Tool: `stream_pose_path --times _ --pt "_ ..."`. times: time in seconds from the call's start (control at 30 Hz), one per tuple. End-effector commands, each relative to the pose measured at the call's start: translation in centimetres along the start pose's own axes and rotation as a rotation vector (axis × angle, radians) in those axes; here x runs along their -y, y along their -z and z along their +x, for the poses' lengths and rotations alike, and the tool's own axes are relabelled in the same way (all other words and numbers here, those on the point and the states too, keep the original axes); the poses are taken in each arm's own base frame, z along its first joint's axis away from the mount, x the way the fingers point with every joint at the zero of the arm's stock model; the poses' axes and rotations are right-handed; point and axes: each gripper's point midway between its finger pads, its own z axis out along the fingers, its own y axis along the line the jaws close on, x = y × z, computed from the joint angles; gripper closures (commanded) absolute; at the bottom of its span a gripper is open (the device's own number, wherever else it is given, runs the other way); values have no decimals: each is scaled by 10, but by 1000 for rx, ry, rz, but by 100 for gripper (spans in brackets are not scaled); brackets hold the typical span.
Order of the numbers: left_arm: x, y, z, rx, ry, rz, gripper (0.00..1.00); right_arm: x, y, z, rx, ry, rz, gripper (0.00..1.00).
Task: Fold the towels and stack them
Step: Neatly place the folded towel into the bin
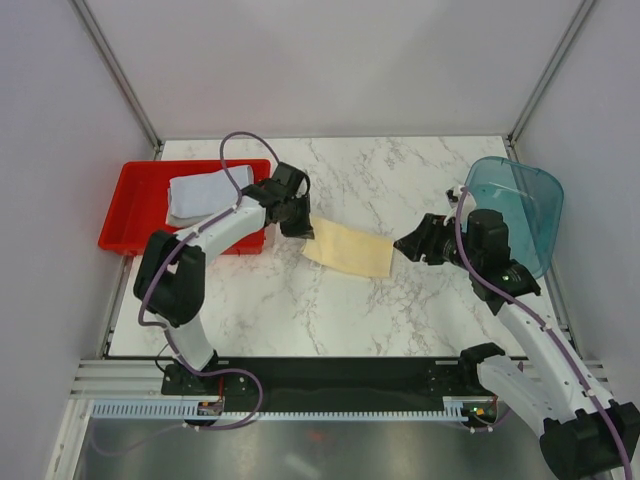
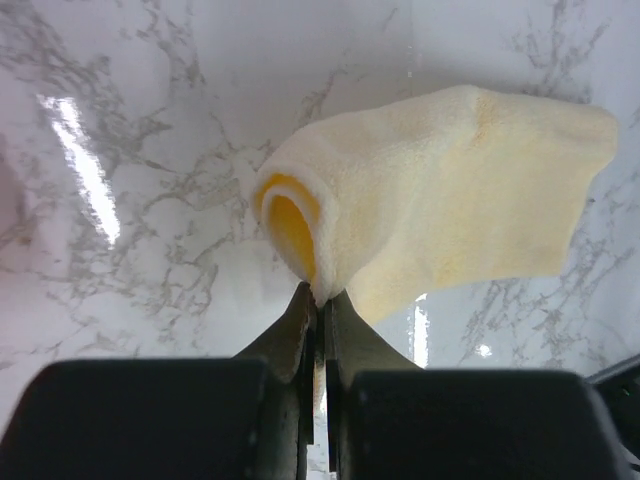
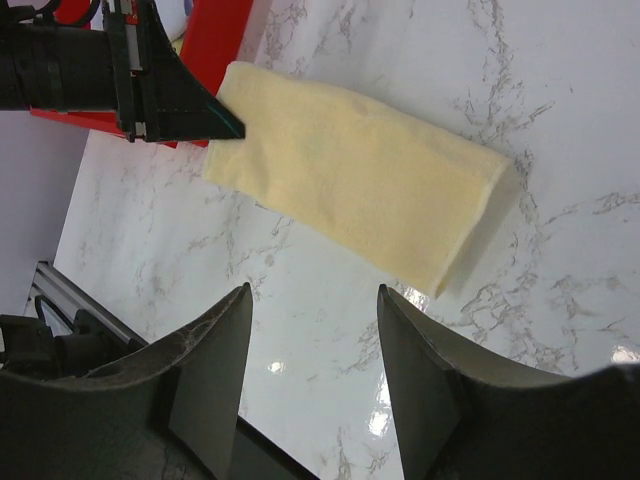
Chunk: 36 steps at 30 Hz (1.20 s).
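A pale yellow towel (image 1: 350, 248) lies folded over on the marble table, its left end lifted. My left gripper (image 1: 298, 226) is shut on that left end; in the left wrist view the towel (image 2: 450, 200) rises from the pinched fingertips (image 2: 322, 298). My right gripper (image 1: 405, 243) stands open just off the towel's right end, touching nothing. Seen from the right wrist, the towel (image 3: 360, 175) lies beyond the spread gripper (image 3: 313, 290). A light grey folded towel (image 1: 203, 193) lies in the red tray.
The red plastic tray (image 1: 140, 205) sits at the back left, close behind my left arm. A translucent teal basket (image 1: 522, 210) stands at the right edge behind my right arm. White walls close the table at the sides and the back.
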Motion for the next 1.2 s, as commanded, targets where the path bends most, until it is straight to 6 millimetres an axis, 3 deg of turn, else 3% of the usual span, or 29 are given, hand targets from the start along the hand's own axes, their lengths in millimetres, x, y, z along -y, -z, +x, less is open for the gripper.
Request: stream_pose_path --times 0.0,0.07,0.17,0.23,0.4,0.43,0.57,0.73,1.1,1.17 --pt "-34 15 -13 3 -87 -207 98 -11 8 -24 64 37 -7 39" --pt "-48 21 -26 21 -107 -280 98 -13 9 -27 69 42 -9 38" --pt "-63 44 -65 91 -119 -368 98 -13 11 -29 73 55 -5 38" --pt "-86 53 -83 108 -99 -431 98 -11 10 -30 74 64 3 38" --pt "-111 78 -142 206 -39 -442 98 -6 5 -33 69 79 27 38" --pt "-126 78 -148 196 -18 -459 98 -5 3 -34 64 80 31 38" --pt "-148 90 -182 247 22 -471 98 1 -5 -36 50 99 53 38" --pt "-180 99 -198 257 77 -476 98 12 -16 -34 26 110 83 37" --pt "-223 135 -201 274 72 -555 98 19 -37 -33 -3 95 84 36" --pt "-243 142 -198 270 106 -579 98 21 -38 -34 -1 98 88 35"
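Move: The left hand already pinches the left end of the folded cream towel, whose middle lies about 11 cm to its right and 2 cm back. Its goal, the towel stack in the red bin, is some 26 cm left, 12 cm ahead and 4 cm below; the bin's right rim is about 11 cm left and 8 cm ahead. From the open right hand the stack lies roughly 53 cm left, 20 cm ahead and 15 cm lower. Left hand swings the held towel about 25 cm left, 15 forward, rising, over the stack; right dips forward. ##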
